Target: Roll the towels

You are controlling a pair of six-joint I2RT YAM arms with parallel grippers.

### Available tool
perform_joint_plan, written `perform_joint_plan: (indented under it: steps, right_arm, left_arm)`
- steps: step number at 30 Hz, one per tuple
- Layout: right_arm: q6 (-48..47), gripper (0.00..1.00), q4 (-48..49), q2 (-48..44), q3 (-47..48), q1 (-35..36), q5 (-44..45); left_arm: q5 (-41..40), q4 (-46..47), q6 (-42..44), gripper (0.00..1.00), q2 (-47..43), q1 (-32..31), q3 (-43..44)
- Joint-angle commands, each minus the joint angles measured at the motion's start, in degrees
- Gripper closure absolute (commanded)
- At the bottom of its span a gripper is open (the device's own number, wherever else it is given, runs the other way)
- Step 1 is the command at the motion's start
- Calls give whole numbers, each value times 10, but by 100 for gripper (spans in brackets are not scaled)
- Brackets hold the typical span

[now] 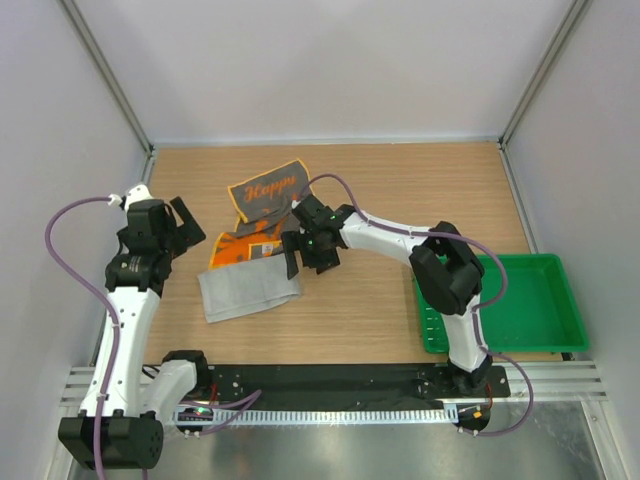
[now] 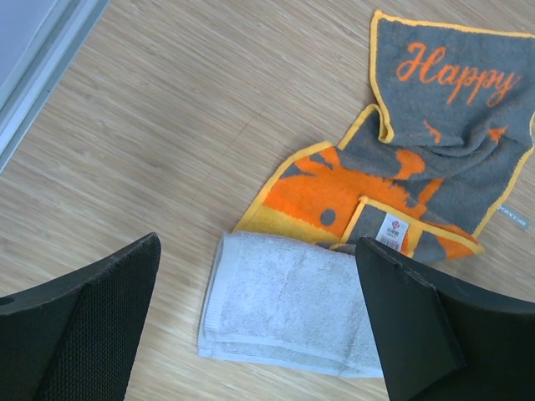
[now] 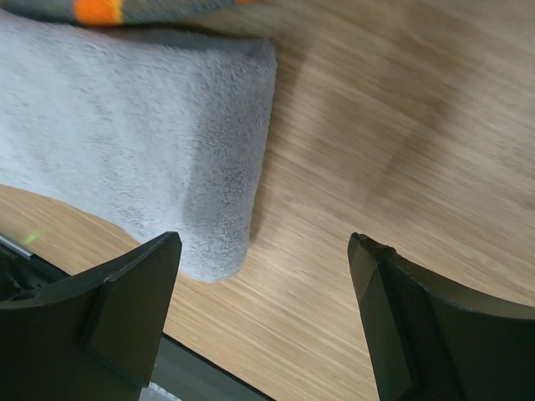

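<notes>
The light grey towel (image 1: 248, 290) lies folded on the table, also showing in the left wrist view (image 2: 288, 305) and the right wrist view (image 3: 142, 125). The dark grey towel with orange print (image 1: 265, 195) lies crumpled just behind it, its orange back turned up at the near end (image 2: 443, 109); a strip of it edges the right wrist view (image 3: 100, 8). My left gripper (image 1: 185, 225) hovers open to the left of both towels (image 2: 257, 246). My right gripper (image 1: 308, 255) stands open above the grey towel's right end, nothing between its fingers (image 3: 266, 242).
A green plastic tray (image 1: 530, 305) sits at the table's right near edge. Grey walls close in the left, back and right sides. A black rail with the arm bases runs along the near edge (image 1: 330, 380).
</notes>
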Motion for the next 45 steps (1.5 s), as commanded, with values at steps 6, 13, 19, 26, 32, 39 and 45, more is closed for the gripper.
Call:
perform_joint_plan:
  steps: [6,13,19,26,32,39,45]
  right_arm:
    - [12,32,74,37,-2,1,-51]
    - [20,81,115,8,-71,-3,-71]
    - [27,99,106,-95,-192,-15,-20]
    - [41,99,92,-208,-288,-15,-6]
    - [41,99,82,-243,-325,-15,0]
    - [34,99,55,-276,-344,-16,17]
    - [34,99,50,-291,-356,-15,15]
  left_arm:
    - [22,18,9,2,1,-2,-3]
    - [62,33,16,10,39,-2,-1]
    - [97,19,18,5,161,-40,64]
    - [92,-35,30,0,378,-117,199]
    - [59,1,18,0,512,-223,233]
    - [8,-9,10,1,624,-258,286]
    - [-54,-32,11,33,683,-257,331]
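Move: The right hand has the grey towel's right edge about 4 cm below, 2 cm back and 2 cm left, its middle some 13 cm left and 5 cm back. From the left hand, the dark towel's middle lies about 16 cm ahead, 16 cm right and 21 cm below; its white tag is roughly 9 cm ahead, 14 cm right, and equally low. Right pinches grey towel's edge, dragging it 15 cm right-back; left sinks 20 cm right-forward to dark towel, begins closing. ##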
